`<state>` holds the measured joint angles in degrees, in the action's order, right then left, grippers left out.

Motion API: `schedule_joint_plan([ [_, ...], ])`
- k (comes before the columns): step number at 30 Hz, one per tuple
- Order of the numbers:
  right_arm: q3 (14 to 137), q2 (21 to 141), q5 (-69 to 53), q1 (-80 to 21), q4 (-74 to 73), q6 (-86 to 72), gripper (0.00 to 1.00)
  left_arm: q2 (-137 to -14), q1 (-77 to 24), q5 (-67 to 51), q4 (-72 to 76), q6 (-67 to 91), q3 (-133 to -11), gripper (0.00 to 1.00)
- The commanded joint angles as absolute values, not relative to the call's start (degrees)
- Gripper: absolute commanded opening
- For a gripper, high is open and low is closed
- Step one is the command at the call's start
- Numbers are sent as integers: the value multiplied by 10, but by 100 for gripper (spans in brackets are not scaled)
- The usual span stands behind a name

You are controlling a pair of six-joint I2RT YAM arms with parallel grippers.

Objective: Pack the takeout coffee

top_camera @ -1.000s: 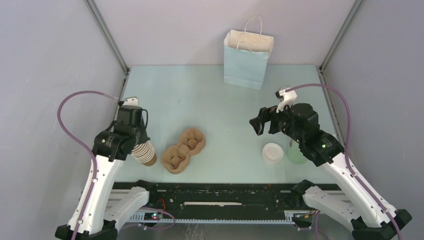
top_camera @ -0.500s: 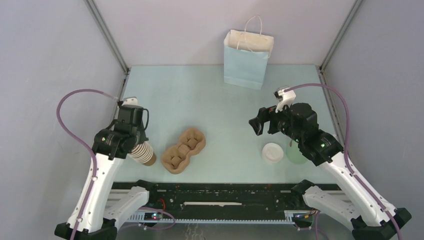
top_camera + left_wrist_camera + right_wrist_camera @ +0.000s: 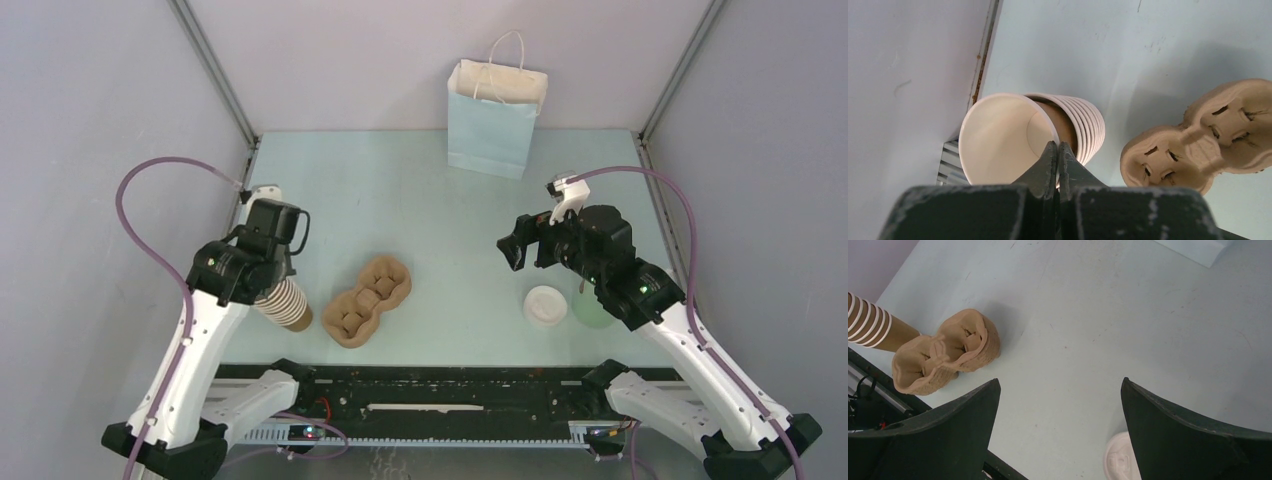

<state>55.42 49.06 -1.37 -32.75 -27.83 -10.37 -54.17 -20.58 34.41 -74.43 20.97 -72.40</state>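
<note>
A nested stack of brown cups leans at the table's near left. Its top one, the takeout coffee cup, has a white inside and sits partly out of the stack, tilted to the left. My left gripper is shut on this cup's rim, one finger inside and one outside. In the top view the wrist hides those fingers. A moulded pulp carrier lies to the right of the stack, its pockets holding nothing. My right gripper hovers open over bare table, far from the cups.
A pale blue paper bag stands upright at the back. A white lid lies by the right arm, with a pale green cup beside it, partly under the arm. The black rail runs along the near edge.
The left gripper has closed on the top cup's rim, and its wrist has lifted and swung slightly right. The right arm has stayed still.
</note>
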Motion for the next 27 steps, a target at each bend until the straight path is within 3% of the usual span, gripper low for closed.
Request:
schedule_joint_plan([
  [1, 553, 490, -11, -332, -261, -95, 100, -542, -214, 374, -760, 222, -790, 0],
  [7, 554, 490, -10, -332, -260, -95, 100, -560, -227, 351, -791, 212, -884, 0],
  [12, 553, 485, -7, -332, -264, -93, 100, -562, -227, 348, -803, 161, -1034, 0],
  [15, 554, 486, -7, -332, -264, -93, 100, -558, -227, 279, -759, 120, -1086, 0],
  [19, 560, 481, -1, -334, -270, -93, 100, -531, -249, 129, -608, 150, -981, 0],
  [27, 583, 413, 37, -337, -321, -110, 100, -601, -482, 235, -385, 197, -786, 0],
])
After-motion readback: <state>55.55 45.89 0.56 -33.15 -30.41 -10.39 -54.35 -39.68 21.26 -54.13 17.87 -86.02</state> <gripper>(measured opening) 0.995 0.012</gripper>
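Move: The left hand already pinches the rim of the top cup, which sits tilted and partly drawn out of the stack. The cup carrier it is meant for lies about 13 cm to its right, roughly level ahead and 17 cm below. The rest of the stack is just beneath, its middle some 3 cm left, 1 cm back and 10 cm down. From the right hand, the carrier is about 30 cm left, 2 cm back and 19 cm below. Keeping the rim pinched, the left hand lifts about 18 cm off the stack, then swings 14 cm right while dipping. ##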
